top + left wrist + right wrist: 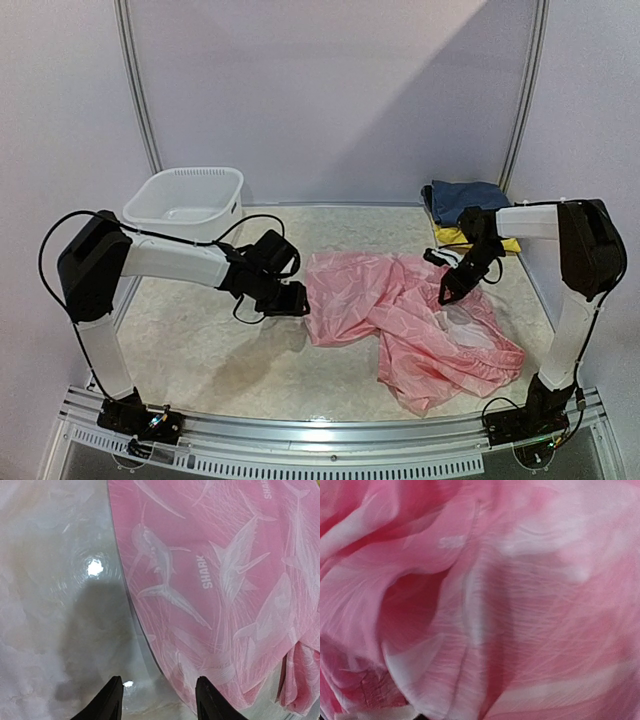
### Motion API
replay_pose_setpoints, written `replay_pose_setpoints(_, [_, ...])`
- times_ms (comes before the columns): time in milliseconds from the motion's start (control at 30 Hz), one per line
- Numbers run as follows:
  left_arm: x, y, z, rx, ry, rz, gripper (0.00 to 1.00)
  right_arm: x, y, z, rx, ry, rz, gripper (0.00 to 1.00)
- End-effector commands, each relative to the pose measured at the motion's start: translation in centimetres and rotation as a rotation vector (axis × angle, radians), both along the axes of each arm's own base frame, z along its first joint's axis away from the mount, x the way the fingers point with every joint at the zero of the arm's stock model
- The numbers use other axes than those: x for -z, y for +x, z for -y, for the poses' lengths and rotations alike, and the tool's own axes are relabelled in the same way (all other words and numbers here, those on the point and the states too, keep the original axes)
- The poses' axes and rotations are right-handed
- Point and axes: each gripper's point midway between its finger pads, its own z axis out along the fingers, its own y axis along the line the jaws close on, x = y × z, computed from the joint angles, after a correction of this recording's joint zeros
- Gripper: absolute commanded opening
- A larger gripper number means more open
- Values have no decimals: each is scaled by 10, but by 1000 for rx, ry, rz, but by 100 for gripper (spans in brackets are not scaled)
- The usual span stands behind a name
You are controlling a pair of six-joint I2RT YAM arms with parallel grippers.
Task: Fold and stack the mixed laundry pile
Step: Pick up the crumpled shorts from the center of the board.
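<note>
The pink crinkly garment [400,320] with a white shark print lies spread and rumpled across the middle of the table. My left gripper [290,298] hovers low at its left edge. In the left wrist view the gripper [159,702] is open and empty, with the garment's hem [165,670] running between the fingers. My right gripper [448,288] is down on the garment's upper right part. Pink cloth [480,600] fills the right wrist view and hides its fingers. A navy garment [465,198] lies on a yellow one [455,238] at the back right.
A white plastic basket [185,200] stands at the back left, behind the left arm. The bare marbled tabletop [60,605] shows left of the pink garment. Walls close the table in at the back and sides.
</note>
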Motion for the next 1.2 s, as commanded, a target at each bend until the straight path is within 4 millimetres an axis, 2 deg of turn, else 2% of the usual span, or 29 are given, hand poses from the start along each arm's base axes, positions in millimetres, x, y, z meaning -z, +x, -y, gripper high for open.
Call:
replay_pose_setpoints(0, [-1, -2, 6, 32, 13, 4, 50, -3, 0, -11, -15, 50, -49, 15])
replay_pose_setpoints(33, [-3, -2, 5, 36, 17, 8, 51, -5, -3, -7, -17, 32, -66, 10])
replay_pose_setpoints(100, [-7, 1, 1, 47, 42, 22, 51, -22, -7, 1, -43, -13, -58, 4])
replay_pose_setpoints(167, [-11, 5, -7, 58, 91, 41, 51, -49, -13, 10, -85, -58, -35, 1])
replay_pose_setpoints(300, [-19, 21, -22, 71, 174, 87, 51, -112, -30, 33, -170, -170, -1, 0])
replay_pose_setpoints(400, [-28, 35, -27, 72, 198, 123, 51, -144, -36, 52, -237, -268, 16, 0])
replay_pose_setpoints(467, [-34, 45, -29, 64, 202, 145, 51, -157, -42, 62, -266, -319, 12, 2])
replay_pose_setpoints(567, [-43, 61, -29, 48, 191, 176, 51, -161, -50, 82, -316, -427, -30, 3])
replay_pose_setpoints(733, [-51, 86, -22, 36, 149, 212, 51, -148, -65, 99, -381, -509, -118, 3])
replay_pose_setpoints(867, [-38, 107, -10, 49, 123, 201, 51, -130, -80, 83, -381, -395, -197, 4])
replay_pose_setpoints(1000, [-21, 138, 2, 35, 100, 167, 53, -114, -93, 69, -360, -307, -278, 4])
replay_pose_setpoints(1167, [-1, 161, 29, 31, -29, 113, 53, -109, -95, 68, -345, -301, -284, 4])
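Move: The right hand is down in the crumpled shorts: the fold to grip is right at its fingertips, level with them and perhaps 1 cm lower. The folded stack is about 23 cm ahead and 6 cm to its right. From the left hand, the shorts' far left corner is about 15 cm ahead, 2 cm to the right and 3 cm below; the basket lies some 24 cm ahead and 24 cm to the left. Finish shutting the right gripper on the fold, lift it steeply some 17 cm, then carry it about 6 cm right while easing down to 10 cm up, fingers swinging to straight down. Meanwhile hop the left gripper, still half open, about 15 cm forward towards the shorts' far left corner, rising and sinking again. ##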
